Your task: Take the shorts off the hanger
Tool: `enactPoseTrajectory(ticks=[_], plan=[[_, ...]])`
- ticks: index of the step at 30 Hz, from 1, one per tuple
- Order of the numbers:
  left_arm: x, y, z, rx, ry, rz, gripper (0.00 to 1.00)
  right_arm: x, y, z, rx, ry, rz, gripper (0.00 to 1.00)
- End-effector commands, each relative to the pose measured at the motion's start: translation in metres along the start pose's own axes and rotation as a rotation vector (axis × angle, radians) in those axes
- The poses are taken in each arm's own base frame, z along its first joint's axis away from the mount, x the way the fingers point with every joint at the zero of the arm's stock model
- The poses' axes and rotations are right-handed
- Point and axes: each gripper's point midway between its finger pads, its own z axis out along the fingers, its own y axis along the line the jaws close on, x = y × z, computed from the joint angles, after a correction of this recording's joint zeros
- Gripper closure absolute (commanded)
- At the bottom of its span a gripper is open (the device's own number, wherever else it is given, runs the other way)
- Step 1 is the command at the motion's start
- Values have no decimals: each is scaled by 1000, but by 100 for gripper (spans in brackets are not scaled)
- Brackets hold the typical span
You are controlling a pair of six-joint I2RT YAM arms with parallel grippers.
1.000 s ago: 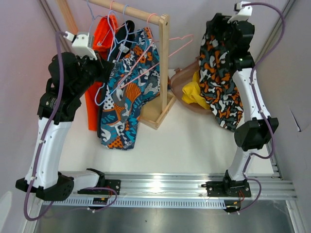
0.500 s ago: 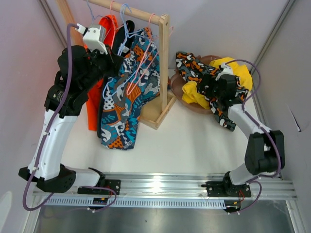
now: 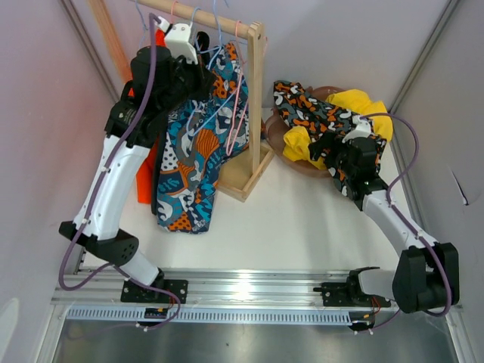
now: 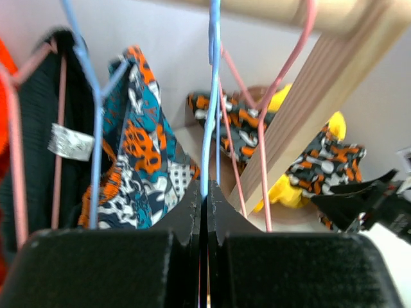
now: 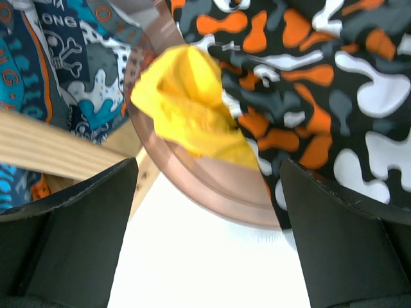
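Observation:
My left gripper (image 3: 200, 60) is up at the wooden rail (image 3: 204, 13), shut on the wire of a blue hanger (image 4: 207, 128). The teal-orange-black print shorts (image 3: 198, 155) hang just below it, also seen in the left wrist view (image 4: 138, 160). Black shorts (image 4: 38, 173) and orange shorts (image 3: 144, 178) hang further left. The camouflage shorts (image 3: 310, 110) and yellow shorts (image 3: 367, 106) lie in the brown bowl (image 3: 274, 130). My right gripper (image 5: 209, 218) stands open and empty just in front of the bowl's rim (image 5: 192, 186), with the yellow cloth (image 5: 192, 102) beyond it.
The rack's wooden post (image 3: 259, 83) and base (image 3: 242, 181) stand between the hanging clothes and the bowl. Pink hangers (image 4: 263, 160) hang beside the blue one. Walls close in on the left, back and right.
The right gripper has let the camouflage shorts fall onto the bowl, opened wide and drawn back low. The left arm has moved right along the rail with the hanger.

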Motion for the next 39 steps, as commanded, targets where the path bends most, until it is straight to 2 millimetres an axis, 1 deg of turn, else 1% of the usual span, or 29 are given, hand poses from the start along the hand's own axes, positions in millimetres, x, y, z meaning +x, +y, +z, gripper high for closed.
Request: enactPoseTrajectory(ticks=[1, 2, 3, 4, 6, 7, 9, 10, 11, 13, 14, 15, 16, 18, 19, 21, 22, 23, 24, 25, 26, 27, 30, 31, 32, 33, 34, 36, 39], plan=[[-5, -4, -6, -1, -15, 22, 98, -19, 10, -18, -27, -73, 0, 0], [-4, -2, -8, -11, -16, 24, 94, -19, 9, -20, -27, -75, -1, 1], [3, 0, -7, -22, 0, 25, 93, -18, 10, -22, -27, -73, 0, 0], [-3, 1, -16, -25, -21, 26, 92, -15, 9, -24, -27, -72, 0, 0], [-4, 3, -22, -36, -26, 27, 88, -13, 8, -26, -27, -72, 5, 1], [-8, 3, -32, -38, -34, 29, 86, -9, 6, -27, -23, -62, 9, 1], [-12, 5, -41, -48, -41, 35, 81, -9, 8, -29, -30, -66, 14, 1], [-14, 6, -50, -52, -45, 38, 80, -6, 7, -30, -29, -63, 17, 1], [-16, 7, -55, -58, -49, 43, 73, -7, 8, -33, -33, -68, 20, 1], [-16, 12, -65, -80, -53, 50, 65, -5, 9, -35, -38, -67, 27, 1], [-18, 14, -67, -89, -60, 62, 53, -7, 11, -38, -43, -75, 28, 1], [-19, 17, -70, -101, -63, 67, 46, -7, 12, -39, -44, -74, 32, 1], [-22, 23, -72, -140, -73, 72, 40, -7, 13, -41, -48, -74, 33, 1], [-26, 32, -75, -189, -85, 89, 18, -7, 16, -45, -56, -78, 32, 1], [-28, 42, -77, -243, -92, 99, 16, -8, 16, -47, -55, -81, 29, 1], [-35, 53, -78, -305, -125, 105, 15, -7, 17, -52, -57, -80, 26, 1], [-35, 59, -77, -339, -133, 112, 15, -7, 16, -53, -54, -82, 21, 1], [-39, 61, -73, -347, -160, 131, 15, -4, 15, -55, -51, -76, 20, 0], [-38, 64, -74, -357, -172, 135, 16, -6, 15, -59, -51, -85, 17, 1], [-40, 62, -72, -343, -186, 135, 16, -5, 14, -60, -49, -84, 12, 1], [-41, 65, -71, -344, -190, 159, 16, -4, 15, -62, -51, -81, 12, 0], [-43, 65, -66, -344, -201, 158, 16, -1, 13, -63, -47, -76, 11, 1], [-46, 66, -59, -322, -193, 160, 17, -1, 13, -67, -45, -79, 10, 1], [-37, 69, -45, -318, -153, 159, 17, 0, 13, -69, -48, -78, 8, 1], [-43, 68, -42, -288, -151, 157, 16, 1, 12, -69, -46, -78, 8, 1], [-44, 67, -41, -276, -139, 131, 15, 1, 12, -69, -46, -77, 8, 1], [-37, 68, -28, -266, -112, 128, 15, 4, 12, -70, -49, -72, 8, 1], [-40, 67, -23, -243, -113, 126, 15, 5, 11, -70, -45, -68, 4, 1], [-37, 64, -11, -205, -102, 123, 15, 8, 9, -70, -40, -60, -3, 1]])
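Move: My left hand holds the emptied blue hanger; its place on the wooden rod is about 10 cm above and 3 cm ahead. The empty pink hanger is roughly 4 cm right and 3 cm ahead. The blue hanger carrying the patterned shorts is some 7 cm left and 3 cm ahead, level in height. The rod spot lies about 30 cm left of my right hand, level ahead and 35 cm higher. I lower my left hand some 2 cm to settle the blue hanger on the rod, open the fingers to release it, draw back about 5 cm while sliding left 8 cm and turning counter-clockwise, then reach forward about 7 cm, still open, toward the hanger with the patterned shorts. My right hand, open and empty, backs off about 6.5 cm from the camouflage shorts on the tray. ##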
